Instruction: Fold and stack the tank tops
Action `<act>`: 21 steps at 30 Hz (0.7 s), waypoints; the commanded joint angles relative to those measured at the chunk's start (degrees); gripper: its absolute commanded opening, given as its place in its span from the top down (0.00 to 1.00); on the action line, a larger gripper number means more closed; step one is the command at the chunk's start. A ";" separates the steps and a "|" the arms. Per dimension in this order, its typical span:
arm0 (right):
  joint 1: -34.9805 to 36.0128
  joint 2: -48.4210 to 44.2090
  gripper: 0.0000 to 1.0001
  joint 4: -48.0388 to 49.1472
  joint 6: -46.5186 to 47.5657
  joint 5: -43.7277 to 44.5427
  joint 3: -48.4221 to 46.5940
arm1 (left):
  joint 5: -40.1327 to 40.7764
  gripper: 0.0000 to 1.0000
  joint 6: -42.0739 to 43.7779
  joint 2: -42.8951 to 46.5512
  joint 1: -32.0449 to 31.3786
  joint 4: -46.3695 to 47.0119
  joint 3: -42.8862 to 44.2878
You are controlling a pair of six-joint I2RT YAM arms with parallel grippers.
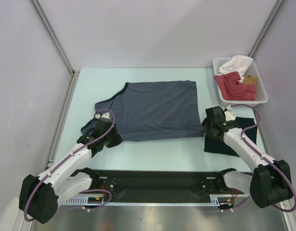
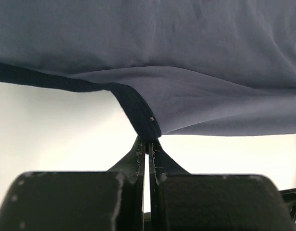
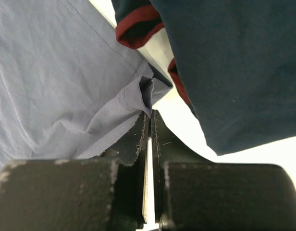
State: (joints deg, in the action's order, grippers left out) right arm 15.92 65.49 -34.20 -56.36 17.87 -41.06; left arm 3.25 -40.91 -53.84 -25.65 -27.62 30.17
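Note:
The slate-blue tank top [image 1: 157, 108] lies spread flat in the middle of the table, its straps toward the left. My left gripper [image 1: 112, 137] is at its near left corner, shut on the dark-edged hem [image 2: 147, 126], which lifts a fold of cloth [image 2: 186, 43]. At the near right corner my right gripper [image 1: 207, 126] is shut on a pinch of the same top [image 3: 52, 82]. Just right of it lies the dark navy tank top [image 1: 216, 145], folded, with reddish trim [image 3: 136, 29]; my right arm crosses over it.
A white basket [image 1: 261, 98] at the back right holds a red garment [image 1: 237, 86] and a white garment [image 1: 239, 62]. Grey walls with metal posts close in the pale table [image 1: 153, 151] on three sides. The arm bases sit on a black rail at the near edge.

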 commanded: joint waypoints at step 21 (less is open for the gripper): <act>-3.79 17.82 1.00 4.93 4.15 1.82 -17.20 | 9.76 1.00 5.13 -21.82 1.57 0.81 19.74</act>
State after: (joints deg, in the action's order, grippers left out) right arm 12.99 81.49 -30.57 -53.67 17.67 -54.96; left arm 10.35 -37.89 -73.01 -24.86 -27.53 46.11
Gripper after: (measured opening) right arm 0.018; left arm 0.014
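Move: Both hands hold the grey tank top's near edge, roughly 6 cm over the table. Its far edge lies about 33 cm ahead and 3 cm right of the left hand, whose loose strap end is some 12 cm ahead and 14 cm left. From the right hand the far corner is about 30 cm ahead and 4 cm left, the folded black tank top 15 cm right and 2 cm back, the laundry basket 28 cm ahead and 21 cm right. Fingers still shut, both hands carry the grey tank top's near edge about 7 cm forward, towards its far edge. ##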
